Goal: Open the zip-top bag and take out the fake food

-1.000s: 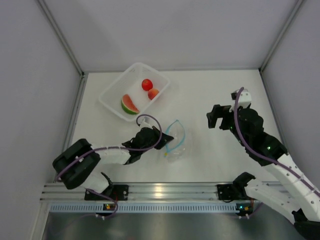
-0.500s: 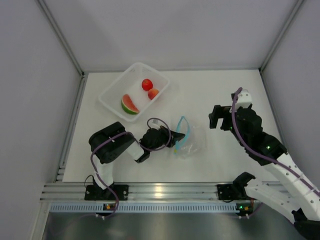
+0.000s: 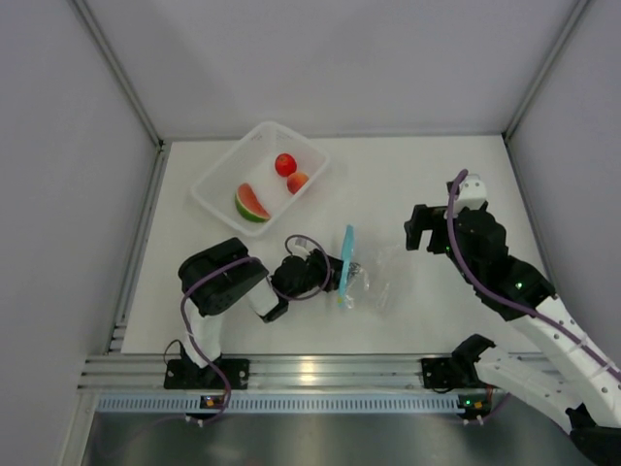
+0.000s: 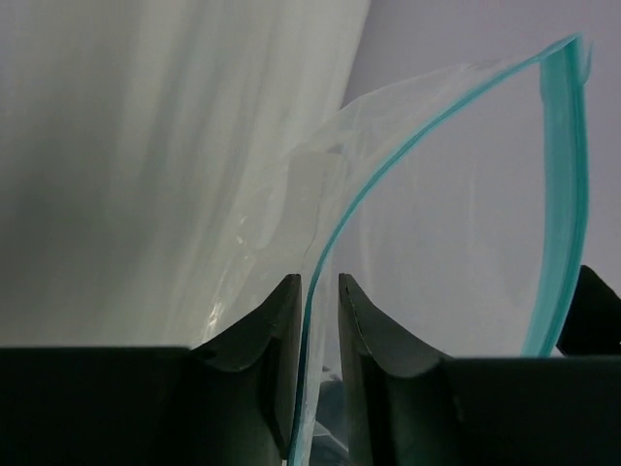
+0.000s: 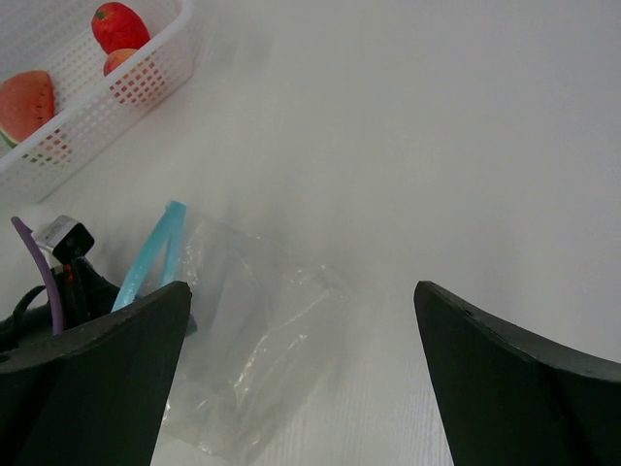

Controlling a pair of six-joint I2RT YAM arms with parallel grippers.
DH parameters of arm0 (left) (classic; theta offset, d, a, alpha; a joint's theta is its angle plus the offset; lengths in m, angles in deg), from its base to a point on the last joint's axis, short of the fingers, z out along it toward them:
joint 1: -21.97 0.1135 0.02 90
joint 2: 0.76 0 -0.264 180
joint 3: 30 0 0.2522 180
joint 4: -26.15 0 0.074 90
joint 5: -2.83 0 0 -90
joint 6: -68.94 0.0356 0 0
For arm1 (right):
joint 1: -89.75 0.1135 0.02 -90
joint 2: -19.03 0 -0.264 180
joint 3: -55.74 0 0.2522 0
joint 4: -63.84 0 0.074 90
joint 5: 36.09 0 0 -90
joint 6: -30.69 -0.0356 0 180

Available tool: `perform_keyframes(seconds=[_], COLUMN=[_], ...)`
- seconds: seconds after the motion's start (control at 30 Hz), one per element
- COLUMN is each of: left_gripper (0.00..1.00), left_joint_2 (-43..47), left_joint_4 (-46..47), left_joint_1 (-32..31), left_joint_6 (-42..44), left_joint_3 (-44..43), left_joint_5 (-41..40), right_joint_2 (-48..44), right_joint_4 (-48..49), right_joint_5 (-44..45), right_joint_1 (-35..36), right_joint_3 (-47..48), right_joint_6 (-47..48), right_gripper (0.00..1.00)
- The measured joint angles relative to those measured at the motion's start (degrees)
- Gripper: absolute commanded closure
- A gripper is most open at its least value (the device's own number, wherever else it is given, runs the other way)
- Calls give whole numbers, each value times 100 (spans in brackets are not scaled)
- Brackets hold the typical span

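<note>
The clear zip-top bag [image 3: 374,279] lies on the table's middle, empty, its light blue zip strip [image 3: 346,254] standing on edge. My left gripper [image 3: 332,275] is opening at the bag's mouth. In the left wrist view one teal-edged lip of the bag [image 4: 456,243] stands between the parted jaws, and the mouth gapes open. My right gripper [image 3: 419,229] is open and empty, right of the bag and above it. In the right wrist view the bag [image 5: 262,340] lies between its spread fingers [image 5: 302,288]. The watermelon wedge [image 3: 250,203], red tomato [image 3: 285,164] and peach fruit [image 3: 298,182] lie in the white basket [image 3: 225,158].
The mesh-sided basket [image 5: 116,107] stands at the back left, and the watermelon [image 5: 24,102], tomato [image 5: 118,24] and peach [image 5: 121,60] show in it. Grey walls close the table on three sides. An aluminium rail runs along the near edge.
My left arm has folded in and carried the bag's mouth to the right. The blue strip has turned from a flat open loop to standing on edge. The right arm has barely moved.
</note>
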Motion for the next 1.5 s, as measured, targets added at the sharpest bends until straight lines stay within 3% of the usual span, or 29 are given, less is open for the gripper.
perform_keyframes(seconds=[0.17, 0.47, 0.73, 0.87, 1.0, 1.27, 1.5], left_gripper=[61, 43, 29, 23, 2, 2, 2], left_joint_2=[197, 2529, 3615, 4605, 5587, 6271, 6894], left_joint_4=[-284, -2739, -4736, -5980, -7101, -9031, -10137], left_joint_1=[-2, -28, -24, -26, -46, -68, -72], left_joint_6=[293, 1390, 1969, 2382, 2841, 3965, 4784], left_joint_3=[348, 382, 807, 796, 566, -487, -1088], left_joint_5=[-168, -1117, -1928, -2400, -2806, -3285, -3650], right_joint_2=[-57, -74, -195, -345, -490, -872, -1174], right_joint_4=[2, 0, -63, -76, -138, -660, -1062], right_joint_5=[-11, -24, -13, 22, 157, 417, 721], right_joint_1=[0, 0, 0, 0, 0, 0, 0], right_joint_3=[0, 0, -2, 0, -2, -4, 0], right_joint_6=[28, 37, 37, 35, 20, -48, -20], right_gripper=[1, 1, 1, 1, 1, 1, 1])
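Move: Just to the right of the left fingertips lies the emptied zip-top bag, its middle some 10 cm right, 3 cm ahead and 6 cm lower, with its raised teal edge at the fingertips. The white basket's middle is about 36 cm ahead and 28 cm left of that hand, and the watermelon in it roughly 30 cm ahead and 31 cm left. From the right hand the bag lies about 11 cm left, 3 cm ahead and 26 cm below. Letting go of the bag's teal edge, the left hand opens its fingers from a quarter to full and draws away to the left by about 21 cm. It dips a little, bobs, then climbs to some 10 cm higher, while the wrist rolls roughly 60 degrees until the fingers point forward and down. The open, empty right hand waits, then eases right and back, away from the bag. ##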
